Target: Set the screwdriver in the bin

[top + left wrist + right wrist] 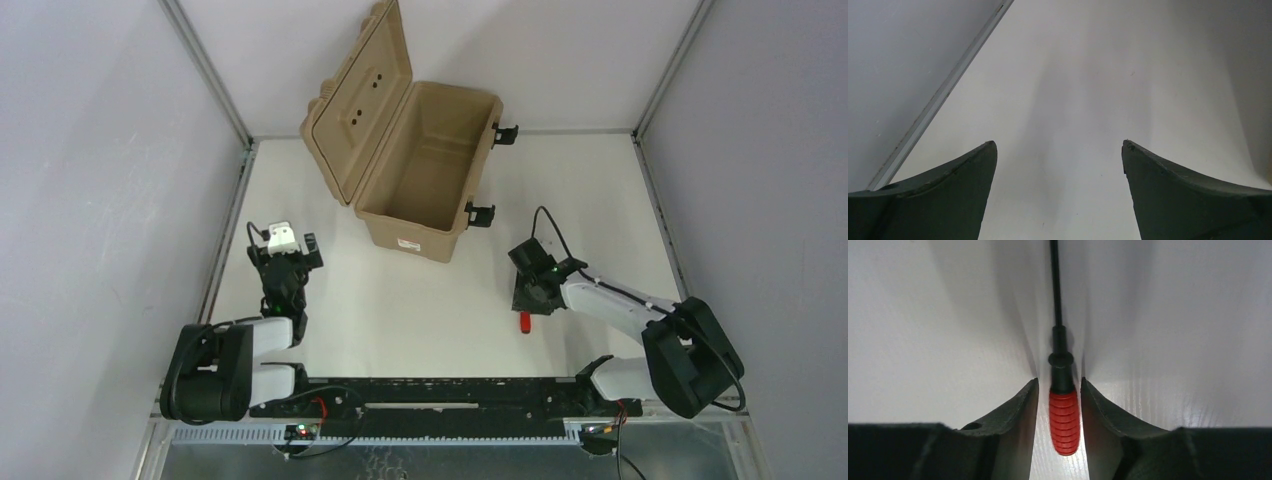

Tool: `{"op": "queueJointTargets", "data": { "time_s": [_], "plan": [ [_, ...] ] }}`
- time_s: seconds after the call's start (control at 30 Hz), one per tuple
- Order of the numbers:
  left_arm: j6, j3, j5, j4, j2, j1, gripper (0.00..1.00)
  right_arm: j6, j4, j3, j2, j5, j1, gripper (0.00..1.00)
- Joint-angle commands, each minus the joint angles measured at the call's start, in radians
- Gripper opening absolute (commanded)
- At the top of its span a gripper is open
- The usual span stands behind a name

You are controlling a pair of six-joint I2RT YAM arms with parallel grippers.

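Note:
The screwdriver (1064,422) lies flat on the white table, red ribbed handle toward the wrist, its thin dark shaft running away from it. My right gripper (1059,381) is down over it, one finger on each side of the handle. The jaws are narrow, and a thin strip of table still shows on both sides of the handle. From above, only the red handle end (524,322) sticks out below the right gripper (528,298). The tan bin (412,236) stands open at the back, its lid (360,100) raised. My left gripper (290,258) is open and empty at the left (1059,145).
The bin's black latches (480,214) hang off its right side. A metal rail (225,260) runs along the table's left edge near the left arm. Grey walls close in both sides.

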Motion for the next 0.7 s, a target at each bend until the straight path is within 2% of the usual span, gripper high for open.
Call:
{"op": "queueJointTargets", "data": {
  "time_s": [0.0, 0.1, 0.2, 0.37, 0.47, 0.67],
  "plan": [
    [-0.017, 0.044, -0.015, 0.094, 0.003, 0.009, 1.0, 0.053, 0.034, -0.033, 0.019, 0.017, 0.009, 0.38],
    [-0.017, 0.043, -0.015, 0.094, 0.003, 0.009, 1.0, 0.064, 0.033, -0.037, 0.005, 0.032, 0.01, 0.14],
    [-0.017, 0.043, -0.015, 0.094, 0.003, 0.009, 1.0, 0.065, 0.007, -0.013, -0.06, 0.042, 0.011, 0.02],
    [-0.017, 0.044, -0.016, 0.094, 0.004, 0.009, 1.0, 0.065, -0.143, 0.12, -0.197, 0.097, -0.013, 0.0],
    [-0.017, 0.044, -0.015, 0.094, 0.003, 0.009, 1.0, 0.067, -0.246, 0.225, -0.263, 0.074, -0.069, 0.0],
    [-0.017, 0.044, -0.016, 0.094, 0.002, 0.009, 1.0, 0.012, -0.379, 0.531, -0.257, 0.028, -0.161, 0.0]
  ]
}}
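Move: Just below the half-open right fingers, about 1 cm down, lies the screwdriver, its middle some 2 cm ahead of them and neither left nor right. The bin's middle is roughly 26 cm ahead, 19 cm to the left and 7 cm up; its near latch is about 16 cm ahead, 9 cm left and 12 cm up. From the idle left hand, the screwdriver lies about 46 cm right, 10 cm back and 9 cm lower. Closing the rest of the way around the screwdriver handle while sinking about 1 cm, the right fingers pinch it where red meets black. They then keep their hold as the hand climbs to some 16 cm above its start, gaining speed, and reaches about 5 cm forward, fingertips swinging forward about 20 degrees with a slight clockwise turn. ##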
